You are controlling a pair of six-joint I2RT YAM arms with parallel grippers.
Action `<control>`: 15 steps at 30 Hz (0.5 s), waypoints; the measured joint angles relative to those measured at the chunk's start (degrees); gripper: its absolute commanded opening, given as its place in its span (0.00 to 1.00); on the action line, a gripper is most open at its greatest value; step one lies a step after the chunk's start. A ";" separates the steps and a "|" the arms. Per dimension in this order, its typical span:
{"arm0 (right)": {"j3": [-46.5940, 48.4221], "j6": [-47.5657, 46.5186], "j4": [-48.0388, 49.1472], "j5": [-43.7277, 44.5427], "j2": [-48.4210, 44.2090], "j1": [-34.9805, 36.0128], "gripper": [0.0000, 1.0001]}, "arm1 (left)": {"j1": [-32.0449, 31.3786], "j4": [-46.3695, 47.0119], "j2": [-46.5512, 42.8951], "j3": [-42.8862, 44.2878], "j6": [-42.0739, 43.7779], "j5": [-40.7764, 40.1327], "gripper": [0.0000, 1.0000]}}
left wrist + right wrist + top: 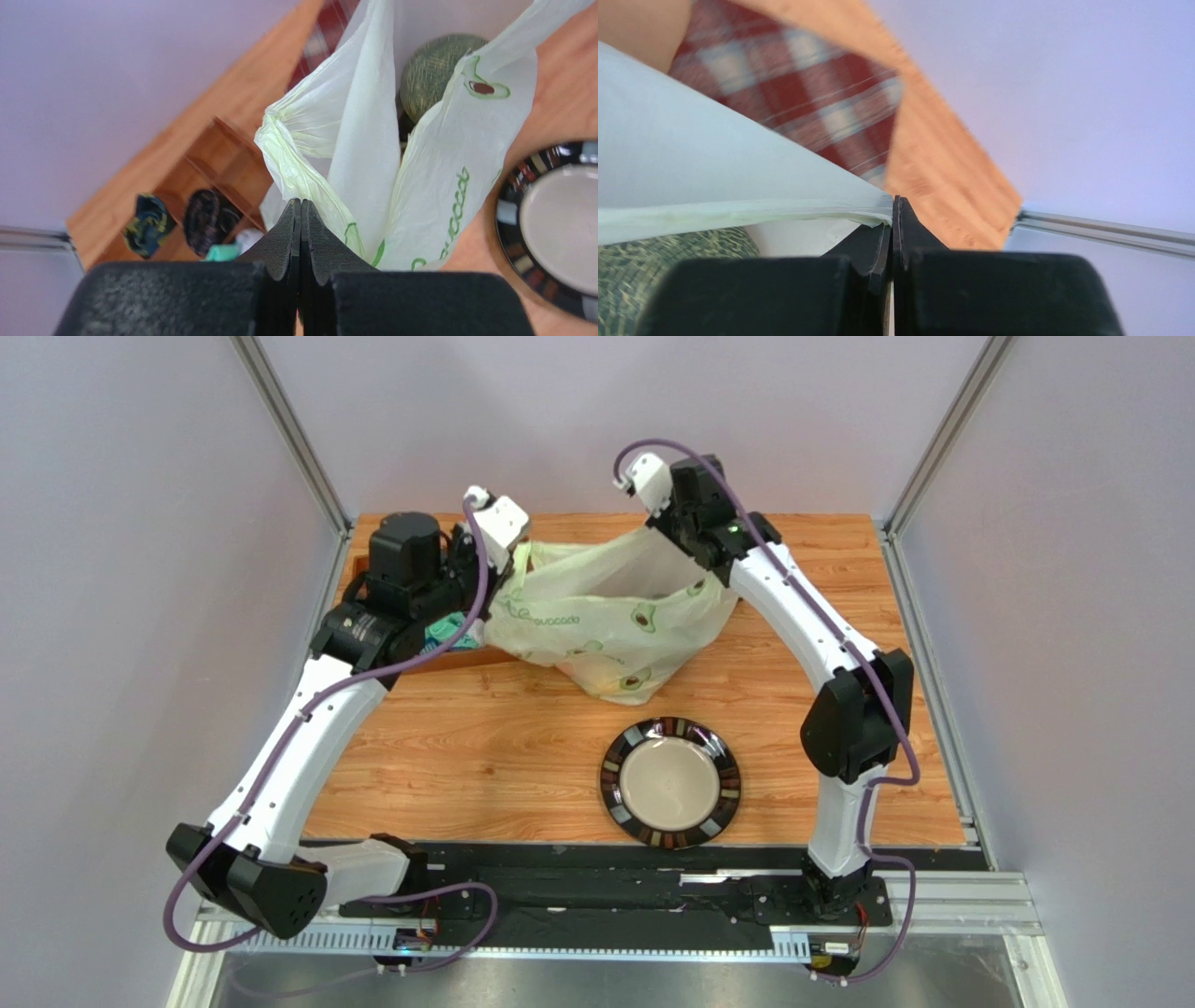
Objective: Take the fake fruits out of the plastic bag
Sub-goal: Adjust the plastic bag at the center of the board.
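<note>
The plastic bag point(613, 613) sits at the back middle of the table, pale yellowish with green print, its mouth pulled wide between both grippers. My left gripper point(494, 588) is shut on the bag's bunched left handle point(295, 168), its jaws pressed together. My right gripper point(697, 567) is shut on the bag's right edge point(808, 208), which runs taut into its tips. Of the fake fruits, only a netted grey-green melon point(439, 70) shows, lying inside the open bag; it is also at the lower left in the right wrist view point(668, 280). Any other fruits are hidden by the bag.
A dark-rimmed round plate point(671, 781) lies in front of the bag, nearer the arms. A red plaid cloth point(794, 91) lies under the bag at the back. A wooden compartment box point(210, 175) holding small dark items stands left of the bag.
</note>
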 measured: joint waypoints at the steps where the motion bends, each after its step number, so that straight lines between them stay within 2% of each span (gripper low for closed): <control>1: 1.99 0.07 0.63 0.35 -0.46 -0.59 0.00 | 0.02 0.90 0.96 2.38 0.11 -0.44 0.00; 6: 0.92 0.26 1.75 1.07 -7.10 -1.46 0.00 | 0.00 3.98 0.87 7.67 0.20 0.68 0.00; 8: -5.73 0.39 3.65 1.51 -12.31 -1.44 0.00 | 0.00 4.11 -1.03 5.81 0.13 2.32 0.00; 9: -9.57 0.42 3.78 1.70 -14.93 -1.29 0.03 | 0.00 4.26 -1.99 4.13 0.07 3.15 0.00; 10: -13.88 0.42 4.66 1.97 -17.38 -1.18 0.11 | -0.02 4.66 -3.45 1.36 -0.22 4.22 0.00; 11: -18.36 0.46 5.25 2.14 -19.56 -1.09 0.33 | -0.22 4.50 -4.74 -1.57 -0.59 5.25 0.00; 14: -28.00 0.92 2.99 3.39 -22.16 -1.20 0.53 | -1.46 3.21 -7.15 -10.62 -2.58 7.10 0.00; 15: -29.14 1.57 1.62 3.30 -22.16 -1.29 0.54 | -1.70 2.71 -7.32 -13.03 -3.67 7.50 0.00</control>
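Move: The plastic bag hangs open between the two hands, its middle about 14 cm to the right of the left hand, 3 cm ahead and 20 cm below; from the right hand it is some 13 cm back, 10 cm left and 12 cm below. The plate lies about 34 cm back and 3 cm left of the right hand, the checked cloth level with that hand and 2 cm left, both some 23 cm down. The wooden tray is about 12 cm ahead, 15 cm left and 31 cm below the left hand. The plastic bag is flicked up and brought down by its rim: both hands lift about 7 cm, then sink past their starting height. The left keeps its pinch and finishes about 5 cm farther back and lower. The right swings back by some 10 cm and rightward, away from the cloth, its fingers opening near the bottom to free the rim. ##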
